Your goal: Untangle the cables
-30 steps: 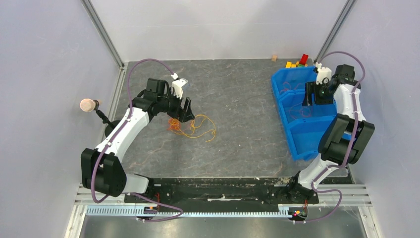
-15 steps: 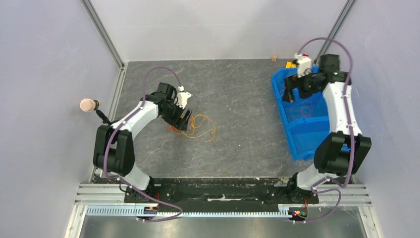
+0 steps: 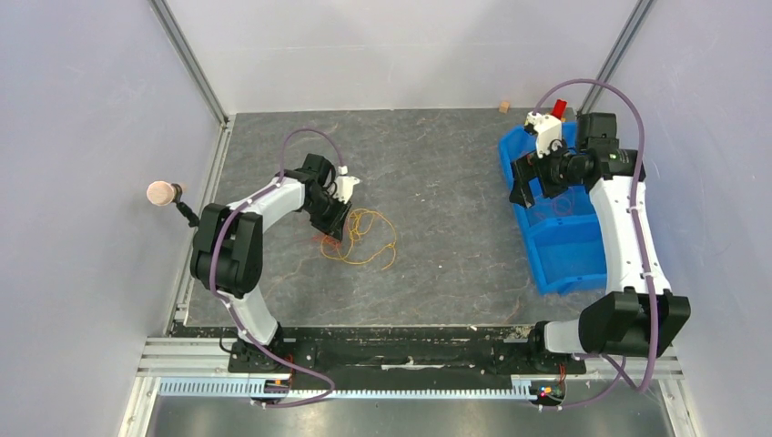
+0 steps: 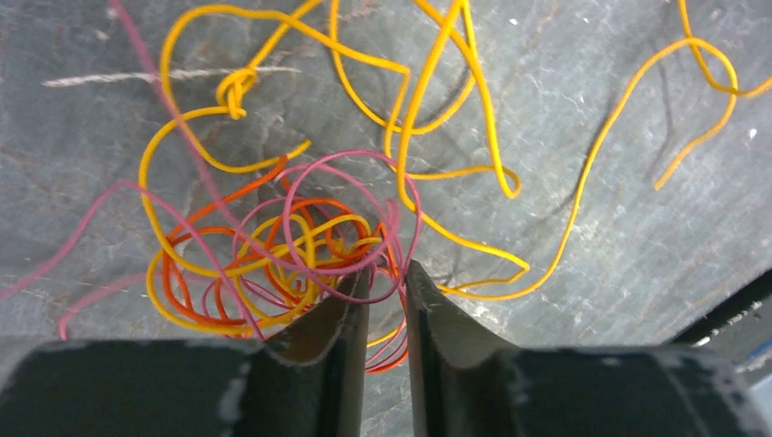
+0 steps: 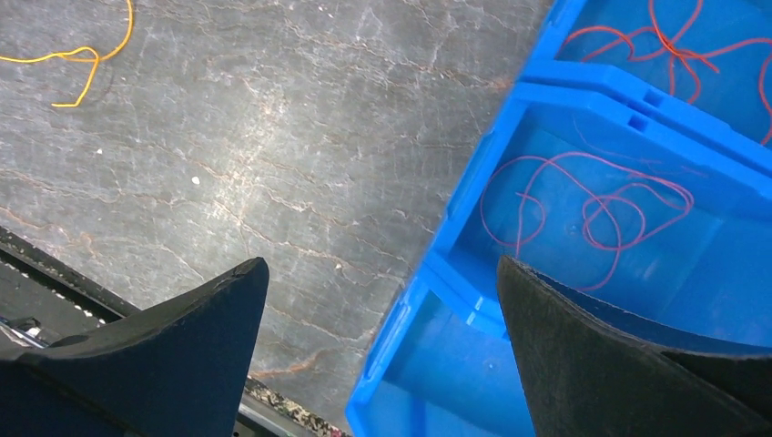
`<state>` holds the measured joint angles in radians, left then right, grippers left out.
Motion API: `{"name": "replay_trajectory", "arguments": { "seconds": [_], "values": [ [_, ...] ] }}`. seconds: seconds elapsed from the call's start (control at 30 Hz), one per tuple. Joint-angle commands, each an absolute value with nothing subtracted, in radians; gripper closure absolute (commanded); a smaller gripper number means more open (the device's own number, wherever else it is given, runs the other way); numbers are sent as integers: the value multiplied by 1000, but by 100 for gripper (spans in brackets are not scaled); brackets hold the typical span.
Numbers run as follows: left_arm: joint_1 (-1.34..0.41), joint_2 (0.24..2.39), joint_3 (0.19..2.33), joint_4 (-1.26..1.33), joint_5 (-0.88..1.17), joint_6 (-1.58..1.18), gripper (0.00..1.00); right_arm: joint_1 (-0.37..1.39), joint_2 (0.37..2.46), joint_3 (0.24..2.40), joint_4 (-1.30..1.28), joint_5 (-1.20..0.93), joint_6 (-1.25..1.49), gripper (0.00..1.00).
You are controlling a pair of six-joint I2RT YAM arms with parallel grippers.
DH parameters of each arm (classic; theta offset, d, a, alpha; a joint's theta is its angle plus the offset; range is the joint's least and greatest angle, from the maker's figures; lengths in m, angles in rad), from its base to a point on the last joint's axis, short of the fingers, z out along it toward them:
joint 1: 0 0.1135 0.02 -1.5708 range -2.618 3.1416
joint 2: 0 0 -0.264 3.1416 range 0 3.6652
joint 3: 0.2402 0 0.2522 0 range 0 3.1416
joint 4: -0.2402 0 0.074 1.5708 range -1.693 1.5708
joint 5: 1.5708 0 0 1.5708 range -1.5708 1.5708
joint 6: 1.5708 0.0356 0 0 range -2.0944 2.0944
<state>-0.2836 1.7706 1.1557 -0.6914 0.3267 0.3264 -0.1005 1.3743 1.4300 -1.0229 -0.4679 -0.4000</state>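
A tangle of thin orange, yellow and pink cables (image 3: 361, 234) lies on the grey table left of centre. My left gripper (image 3: 335, 221) is down at the tangle's left edge. In the left wrist view the knot of cables (image 4: 300, 246) sits just past my left gripper (image 4: 387, 273). Its jaws are open by only a narrow gap, and a few pink and orange strands run through that gap. My right gripper (image 3: 528, 182) hangs wide open over the left wall of the blue bin (image 3: 555, 250), holding nothing (image 5: 380, 262). A loose pink-red cable (image 5: 592, 200) lies in one compartment of the bin and a red cable (image 5: 692, 45) in the one beyond.
The blue bin's wall (image 5: 510, 118) divides it into compartments at the table's right side. Coloured blocks (image 3: 558, 107) and a small wooden cube (image 3: 503, 106) sit at the back. A pink ball on a stalk (image 3: 161, 192) stands at the left wall.
My left gripper has dropped onto the tangle and its jaws have narrowed from wide open. My right arm has swung left to the bin's edge while its jaws opened fully.
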Motion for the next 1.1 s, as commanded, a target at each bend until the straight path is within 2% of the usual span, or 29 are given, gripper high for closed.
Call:
{"name": "replay_trajectory", "arguments": {
  "seconds": [0.0,0.13,0.33,0.5,0.67,0.87,1.07],
  "values": [
    [-291,1746,1187,-772,405,350,80,-103,1320,1417,-1059,-413,-402,1],
    [-290,1681,1197,-815,412,383,97,-103,1241,1390,-1081,-456,-435,1],
    [-291,1602,1219,-839,517,376,98,-103,1150,1294,-1043,-534,-458,1],
    [-293,1567,1247,-823,601,356,98,-103,1200,1246,-925,-646,-440,1],
    [-314,1573,1292,-774,647,395,98,-103,1299,1328,-781,-729,-376,1],
    [-362,1536,1310,-636,724,479,98,-90,1377,1368,-527,-708,-95,1],
    [-394,1529,1362,-465,835,458,98,-5,1542,1517,-489,-625,-45,1]
  ]
}}
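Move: The pink loop on top of the tangle lies right at the left hand's part-open fingertips, about 1 cm ahead, 1 cm to the right and 1 cm below them. The orange-yellow knot is some 2 cm ahead and 2 cm to the left, the big yellow loop about 9 cm to the right and 1 cm ahead. From the right hand the pink loop is roughly 50 cm to the left, level fore-and-aft and 20 cm lower; the middle blue bin sits about 14 cm to its right and 7 cm ahead. The pink cable on the tangle is pinched as the left fingers close the rest of the way, easing 2 cm back, then carried some 14 cm up and 10 cm right, the fingertips swinging out to the right and forward. The empty, wide-open right hand draws back about 5 cm beside the bins, then swings forward and left, slightly up, tilting up, to end about 7 cm farther out. ##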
